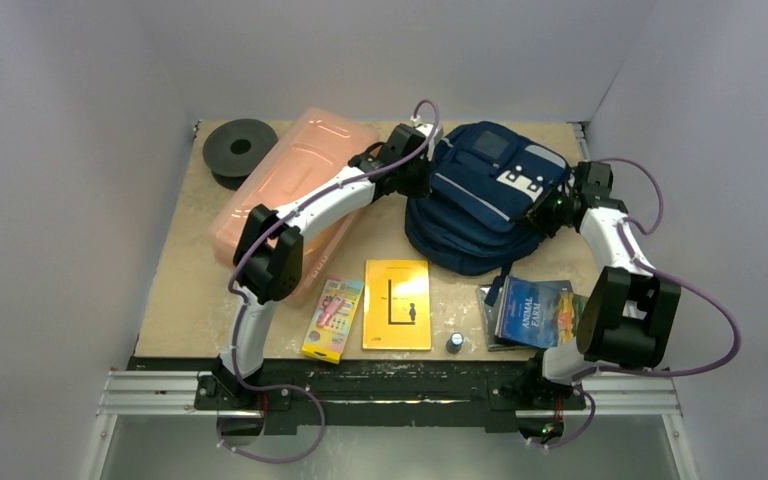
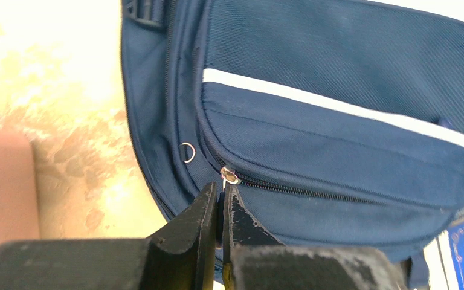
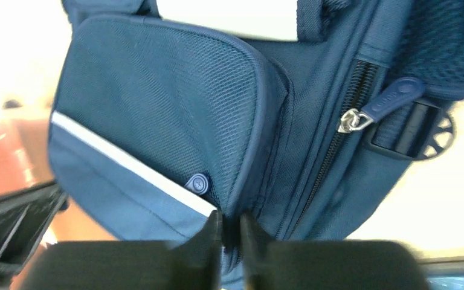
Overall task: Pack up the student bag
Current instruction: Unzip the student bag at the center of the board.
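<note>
The student bag (image 1: 480,190), navy with light grey stripes, lies at the back right of the table. My left gripper (image 1: 415,182) is at its left side. In the left wrist view that gripper (image 2: 222,192) is shut on the thin metal pull hanging from a zip slider (image 2: 230,176) at the end of a closed front pocket zip. My right gripper (image 1: 546,214) is at the bag's right side. Seen from the right wrist, it (image 3: 231,222) is shut on a fold of the bag's fabric (image 3: 157,103) beside a side zip with a blue tab (image 3: 393,96).
A long pink translucent box (image 1: 295,185) lies left of the bag under the left arm, and a black spool (image 1: 240,150) stands behind it. Along the front lie a crayon pack (image 1: 332,318), a yellow book (image 1: 397,304), a small round cap (image 1: 455,342) and the Animal Farm book (image 1: 540,312).
</note>
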Action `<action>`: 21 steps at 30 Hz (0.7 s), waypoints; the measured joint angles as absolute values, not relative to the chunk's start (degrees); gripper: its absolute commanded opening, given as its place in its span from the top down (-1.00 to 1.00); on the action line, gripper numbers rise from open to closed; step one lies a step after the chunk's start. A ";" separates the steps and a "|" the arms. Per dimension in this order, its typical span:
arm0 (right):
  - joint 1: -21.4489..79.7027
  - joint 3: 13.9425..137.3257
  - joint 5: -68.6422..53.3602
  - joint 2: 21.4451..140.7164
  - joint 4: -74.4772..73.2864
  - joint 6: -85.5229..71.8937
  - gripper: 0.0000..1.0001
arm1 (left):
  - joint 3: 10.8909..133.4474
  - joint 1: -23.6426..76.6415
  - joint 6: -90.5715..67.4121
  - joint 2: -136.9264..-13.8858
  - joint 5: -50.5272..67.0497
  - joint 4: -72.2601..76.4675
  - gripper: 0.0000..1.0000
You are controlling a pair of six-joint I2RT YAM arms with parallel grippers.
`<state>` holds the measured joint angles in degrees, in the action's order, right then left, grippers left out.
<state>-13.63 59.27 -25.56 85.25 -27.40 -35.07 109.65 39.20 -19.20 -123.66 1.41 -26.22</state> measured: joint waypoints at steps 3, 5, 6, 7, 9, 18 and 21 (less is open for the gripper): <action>-10.63 63.92 -15.59 85.69 -30.33 -30.61 -0.28 | 109.82 39.22 -18.41 -123.63 5.87 -25.52 1.00; -6.92 66.08 -6.20 84.75 -30.46 -27.97 -0.36 | 109.45 38.96 -19.16 -123.59 8.84 -24.84 1.00; -5.08 66.65 -2.35 84.14 -30.52 -26.94 -0.38 | 109.03 38.76 -19.64 -123.48 9.93 -24.45 1.00; -2.13 67.20 2.96 83.15 -30.89 -25.80 -0.40 | 108.68 38.57 -20.29 -123.35 11.05 -24.32 1.00; 3.03 67.75 11.49 81.45 -31.97 -24.16 -0.42 | 108.09 38.24 -21.12 -123.31 12.69 -23.94 1.00; 30.85 51.09 22.61 65.63 -12.25 8.58 -0.49 | 107.85 37.89 -22.02 -123.24 15.00 -23.86 1.00; 34.04 47.53 19.51 64.79 -10.00 20.27 -0.42 | 107.85 37.89 -21.98 -123.13 15.29 -23.86 1.00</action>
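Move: The left hand still pinches the zipper pull, its slider about 1 cm ahead and 1 cm right of the pads, just below them; the white stripe's middle is some 2 cm back and 9 cm right, and the peach box's middle about 27 cm left, level in reach. From the right hand, shut on the pocket's right corner, the slider is roughly 22 cm left and 5 cm ahead; the Animal Farm book sits about 20 cm back and 2 cm left, 10 cm lower. Open the right gripper wide to let go of the pocket's right corner, lift it about 9 cm with a slight forward-right start, then swing it left over the bag towards the zipper pull, ending 12 cm left, a little back and sinking again, the wrist rolling hard left-side-down and turning counter-clockwise. Keep the left fingers shut on the pull, easing it some 3 cm back and right, then hold. ##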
